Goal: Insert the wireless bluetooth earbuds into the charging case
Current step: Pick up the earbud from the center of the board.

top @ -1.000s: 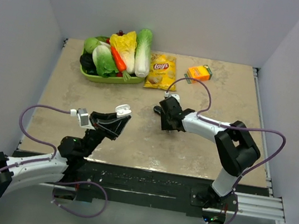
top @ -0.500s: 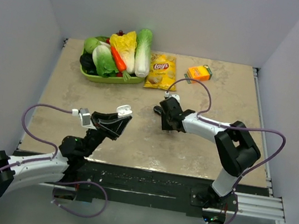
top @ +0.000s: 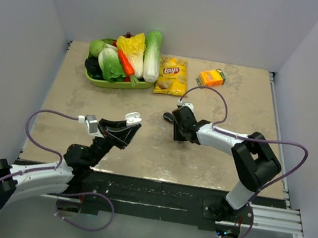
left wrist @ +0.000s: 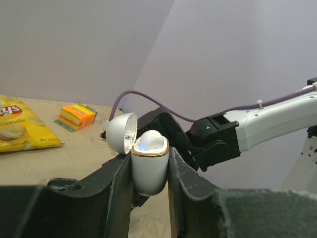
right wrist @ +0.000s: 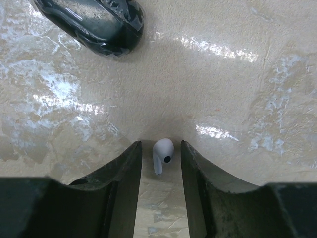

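Observation:
A white earbud (right wrist: 163, 151) with a short stem lies on the tabletop between the fingers of my right gripper (right wrist: 161, 146). A small gap shows on each side of it, so the jaws stand open and low around it. In the top view the right gripper (top: 177, 136) points down at the table's middle and hides the earbud. My left gripper (left wrist: 150, 154) is shut on the white charging case (left wrist: 148, 171), held upright above the table with its lid (left wrist: 121, 131) flipped open. A white dome with a blue light shows inside the case. The case (top: 131, 116) hangs left of the right gripper.
A black glossy wrapped object (right wrist: 91, 20) (top: 167, 117) lies just beyond the right gripper's fingers. At the back stand a green tray (top: 111, 84) of vegetables, a yellow chips bag (top: 171, 76) and an orange box (top: 211, 77).
The right gripper's jaws have narrowed around the earbud and the right arm has shifted slightly. The left arm with the case has barely moved.

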Controlling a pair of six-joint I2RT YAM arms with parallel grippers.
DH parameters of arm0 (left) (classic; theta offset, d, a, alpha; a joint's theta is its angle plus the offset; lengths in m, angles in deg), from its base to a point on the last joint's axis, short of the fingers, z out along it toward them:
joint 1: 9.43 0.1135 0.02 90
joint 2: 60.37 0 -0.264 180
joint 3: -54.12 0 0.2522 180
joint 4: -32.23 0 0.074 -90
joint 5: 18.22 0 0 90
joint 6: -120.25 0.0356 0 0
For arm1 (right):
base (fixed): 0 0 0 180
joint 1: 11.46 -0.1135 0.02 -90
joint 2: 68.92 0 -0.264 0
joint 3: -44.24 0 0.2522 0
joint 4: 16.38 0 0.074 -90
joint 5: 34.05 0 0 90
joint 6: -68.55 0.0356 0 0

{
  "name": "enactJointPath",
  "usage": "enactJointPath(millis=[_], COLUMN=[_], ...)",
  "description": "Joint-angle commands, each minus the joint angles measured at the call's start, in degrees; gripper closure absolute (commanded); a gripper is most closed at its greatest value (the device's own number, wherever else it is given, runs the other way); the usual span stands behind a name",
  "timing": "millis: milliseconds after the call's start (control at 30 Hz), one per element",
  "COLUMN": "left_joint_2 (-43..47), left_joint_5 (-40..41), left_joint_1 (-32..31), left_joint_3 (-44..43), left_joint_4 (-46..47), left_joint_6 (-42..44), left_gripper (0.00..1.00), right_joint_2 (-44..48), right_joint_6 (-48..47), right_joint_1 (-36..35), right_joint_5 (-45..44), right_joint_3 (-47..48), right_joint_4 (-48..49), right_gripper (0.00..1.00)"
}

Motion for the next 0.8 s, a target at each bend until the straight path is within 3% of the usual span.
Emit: enactJointPath(millis=[0, 167, 567, 767], left_joint_2=[-0.56, -0.39, 0.31, 0.05], left_joint_5=[-0.83, -0.75, -0.48, -0.48], left_joint_1=[-0.3, -0.47, -0.39, -0.39], left_joint_3=[13.91, 14.17, 14.52, 13.91], left_joint_4=[12.13, 12.4, 11.87, 12.04], left_joint_6=[-0.32, -0.58, -0.14, 0.21], left_gripper=[1.0, 1.0, 1.0, 1.0], right_joint_2=[0.57, -0.48, 1.18, 13.38], right_joint_6=[1.0, 0.92, 1.27, 2.32], right_joint_1=[0.11, 0.11, 0.11, 0.02], right_joint_5=[1.97, 2.14, 3.02, 2.58], right_joint_3=[-2.12, -2.12, -3.08, -5.37], right_joint_4=[-4.0, -3.56, -2.69, 2.41], right_gripper=[0.59, 0.63, 1.0, 1.0])
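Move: The white earbud lies right between the right gripper's open fingertips, practically at the hand point. The black case is some 7 cm ahead of that hand and 4 cm to its left, at the same height; the open charging case in the left gripper is about 14 cm left, 10 cm back and 24 cm above it. From the left hand the earbud lies roughly 10 cm ahead, 14 cm to the right and 24 cm below. Hold the right gripper in place around the earbud and close the fingers until both tips pinch its white head. With the grip set, start drawing the earbud back, away from the black case, about 1.5 cm, a little to the right and barely upwards. Keep the left gripper steady on the charging case. ##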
